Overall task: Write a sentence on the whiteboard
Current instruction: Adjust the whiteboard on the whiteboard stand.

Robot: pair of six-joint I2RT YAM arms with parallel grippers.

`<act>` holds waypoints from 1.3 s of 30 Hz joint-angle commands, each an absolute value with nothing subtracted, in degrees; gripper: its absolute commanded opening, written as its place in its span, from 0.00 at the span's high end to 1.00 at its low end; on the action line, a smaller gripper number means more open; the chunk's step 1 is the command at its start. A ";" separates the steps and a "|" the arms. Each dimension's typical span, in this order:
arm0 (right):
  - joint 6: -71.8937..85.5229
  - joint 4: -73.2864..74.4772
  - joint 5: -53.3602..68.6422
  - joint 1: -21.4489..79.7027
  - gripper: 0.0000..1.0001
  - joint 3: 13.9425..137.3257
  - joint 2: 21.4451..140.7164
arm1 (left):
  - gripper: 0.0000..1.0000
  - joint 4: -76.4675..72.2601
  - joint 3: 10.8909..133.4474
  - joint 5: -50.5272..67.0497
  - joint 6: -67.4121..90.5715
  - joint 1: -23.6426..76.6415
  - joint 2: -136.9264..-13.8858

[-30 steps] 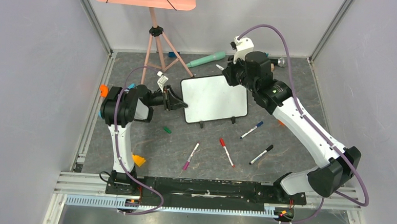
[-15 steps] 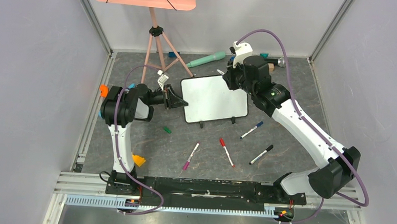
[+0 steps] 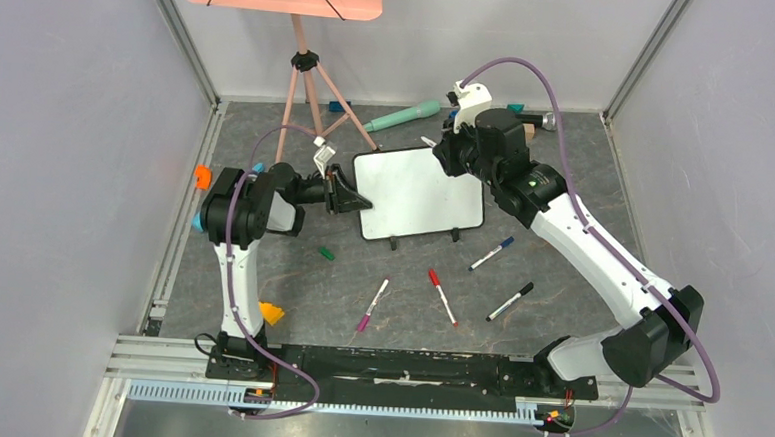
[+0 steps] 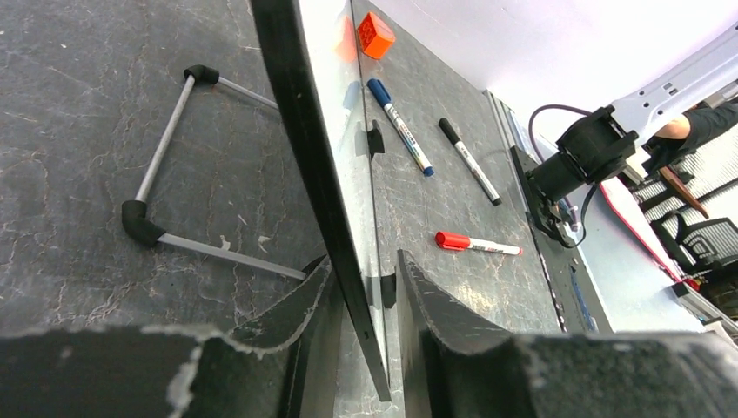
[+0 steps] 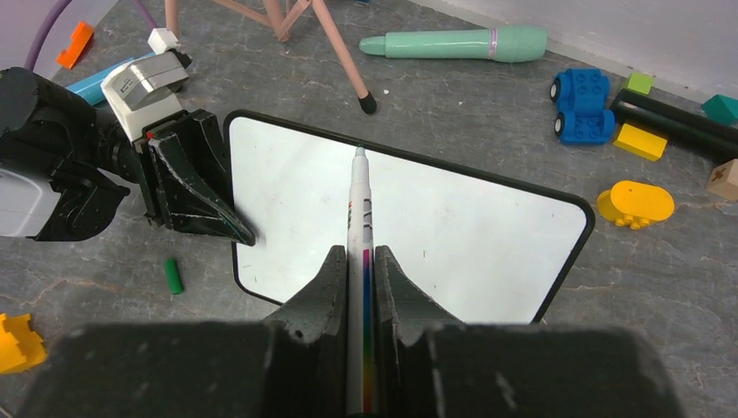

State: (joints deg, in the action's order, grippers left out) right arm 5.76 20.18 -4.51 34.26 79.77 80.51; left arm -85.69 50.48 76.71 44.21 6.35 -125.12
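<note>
The whiteboard (image 3: pixel 420 192) stands tilted on its two black feet at mid-table, and its glossy face (image 5: pixel 418 226) is blank, with no sentence showing. My left gripper (image 3: pixel 356 199) straddles the board's left edge. In the left wrist view the dark rim (image 4: pixel 313 157) runs between the fingers of the left gripper (image 4: pixel 365 259), with a gap on the face side, so it is open. My right gripper (image 5: pixel 358 252) is shut on a white marker (image 5: pixel 358 200) with a rainbow stripe. The marker's tip sits at the board's top edge. In the top view the right gripper (image 3: pixel 445 146) hovers over the board's upper right corner.
Loose markers lie in front of the board: blue (image 3: pixel 491 252), black (image 3: pixel 510 301), red (image 3: pixel 443 297) and magenta (image 3: pixel 372 304). A green cap (image 3: pixel 327 253) lies near the left arm. The pink tripod stand (image 3: pixel 301 64), a teal cylinder (image 3: pixel 401 115) and toy bricks (image 5: pixel 581 104) sit behind the board.
My left gripper has edged up and further onto the board's left edge. My right wrist shifted slightly toward the board's top edge, then held. The board stayed put.
</note>
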 commanded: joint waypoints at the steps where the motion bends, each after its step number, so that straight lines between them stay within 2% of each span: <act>1: 5.33 17.83 -3.71 34.20 1.00 80.44 79.14 | 0.68 -89.21 50.15 76.15 42.83 6.82 -124.89; 2: 5.16 17.82 -3.69 34.19 1.00 80.29 78.97 | 0.75 -89.21 49.57 74.94 42.45 6.86 -124.74; 3: 5.18 17.83 -3.69 34.19 1.00 80.12 78.72 | 0.91 -89.14 48.96 73.90 41.97 6.86 -124.65; 4: 5.10 17.81 -3.74 34.20 1.00 80.03 78.56 | 0.98 -89.04 48.78 73.59 41.69 6.86 -124.72; 17: 5.49 17.24 -4.70 34.12 1.00 78.02 76.59 | 0.98 -89.12 53.30 81.10 45.70 6.86 -125.73; 24: 5.71 17.22 -4.94 34.19 1.00 77.44 75.64 | 0.98 -85.07 52.71 80.42 42.17 6.83 -124.67; 32: 5.49 17.19 -5.10 34.21 1.00 76.99 75.03 | 0.98 -83.39 59.26 87.57 45.87 9.19 -128.47; 39: 5.61 17.06 -4.81 34.19 1.00 76.16 74.58 | 0.98 -84.72 58.58 87.10 46.13 9.29 -128.40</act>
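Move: The whiteboard on its low stand has its left edge between the left hand's open fingers; its middle is about 11 cm to that hand's right, 3 cm ahead and 3 cm lower. A green cap lies on the table 8 cm left of the hand and 6 cm back; the red marker lies roughly 16 cm right and 14 cm back. From the right hand, holding its pen high, the board's middle is some 24 cm below, 4 cm ahead and 2 cm left. The whiteboard's left edge is pinched as the left fingers close on it; after a short hold the left hand eases about 2 cm to the right and turns roughly 10 degrees clockwise, swinging the board with it and keeping the pinch. The right hand, still gripping the uncapped pen, draws back and to the right by under 2 cm, rising slightly. ##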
